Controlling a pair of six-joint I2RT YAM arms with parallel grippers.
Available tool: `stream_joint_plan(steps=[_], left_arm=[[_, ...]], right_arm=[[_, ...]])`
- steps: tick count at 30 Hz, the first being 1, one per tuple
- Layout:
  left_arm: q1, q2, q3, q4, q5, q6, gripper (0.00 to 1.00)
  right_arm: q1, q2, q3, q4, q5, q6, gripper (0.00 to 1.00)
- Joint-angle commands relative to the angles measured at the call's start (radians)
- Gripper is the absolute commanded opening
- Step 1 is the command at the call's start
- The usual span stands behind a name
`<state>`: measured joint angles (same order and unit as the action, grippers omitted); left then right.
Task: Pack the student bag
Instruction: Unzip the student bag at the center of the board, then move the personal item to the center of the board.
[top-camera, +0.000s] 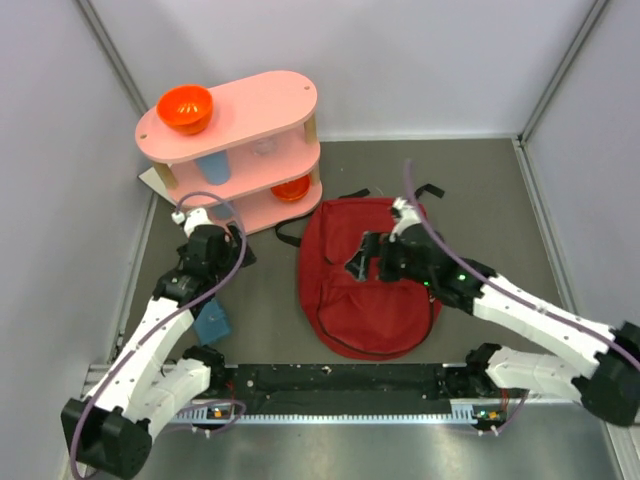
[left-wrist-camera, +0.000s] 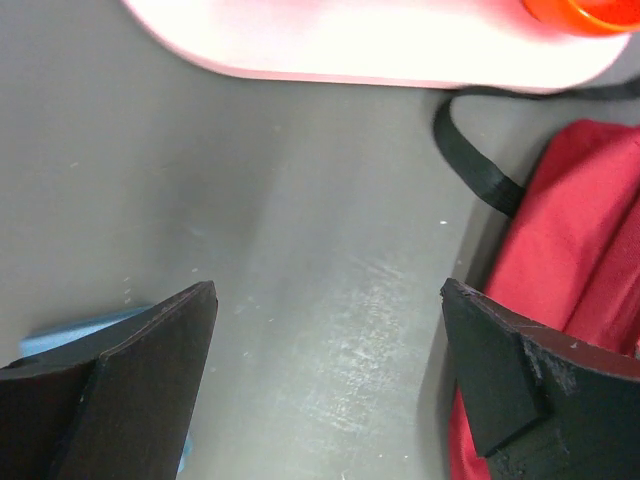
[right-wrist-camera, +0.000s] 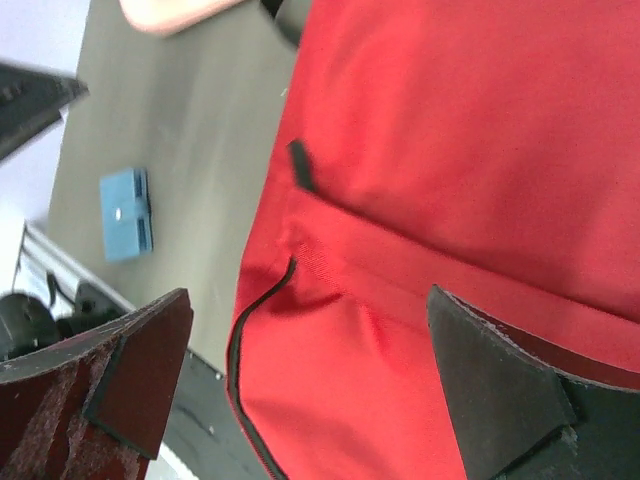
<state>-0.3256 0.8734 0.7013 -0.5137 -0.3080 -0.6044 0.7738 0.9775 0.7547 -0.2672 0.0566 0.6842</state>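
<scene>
The student bag (top-camera: 370, 300) is a dark red backpack lying flat mid-table, black straps (top-camera: 350, 196) at its far end. In the right wrist view the red fabric (right-wrist-camera: 450, 150) fills the centre and right, with a black zip line (right-wrist-camera: 240, 330) and a small zip pull (right-wrist-camera: 300, 165). My right gripper (top-camera: 362, 262) (right-wrist-camera: 308, 300) hovers open over the bag's upper left part, nothing between its fingers. My left gripper (top-camera: 212, 250) (left-wrist-camera: 328, 300) hangs open over bare table left of the bag (left-wrist-camera: 570, 250), holding nothing.
A pink three-tier shelf (top-camera: 240, 150) stands at the back left, with an orange bowl (top-camera: 185, 108) on top and a blue cup (top-camera: 212, 168) below. A small blue box (top-camera: 212, 322) (right-wrist-camera: 127, 213) lies left of the bag. Grey walls close in on both sides.
</scene>
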Motion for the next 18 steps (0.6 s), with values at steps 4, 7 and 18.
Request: stream_joint_plan(steps=[4,7,18], left_arm=[[0.129,-0.109,0.055,-0.279,-0.147,-0.106,0.99],[0.158,-0.108,0.049,-0.368,-0.209,-0.164,0.99],[0.239,0.179,-0.031,-0.418,-0.152,-0.365,0.99]], right_arm=[[0.197,0.278,0.202,0.132,-0.052,-0.017,0.99],[0.216,0.346,0.212,0.161,-0.138,0.001,0.99],[0.222,0.288,0.147,0.198,-0.127,0.002,0.99]])
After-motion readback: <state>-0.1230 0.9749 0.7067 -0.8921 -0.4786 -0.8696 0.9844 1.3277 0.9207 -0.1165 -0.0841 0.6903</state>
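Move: The blue wallet lies about 13 cm back, 11 cm left and 13 cm below the left hand; the bag's middle is some 32 cm right and 8 cm back of that hand. From the right hand, the left end of the bag's zip is roughly 10 cm left, 6 cm back and 13 cm down, with a black tab about 6 cm farther out than that zip end. Open right hand sweeps 12 cm left over the bag; left one heads left, back, down towards the wallet. ##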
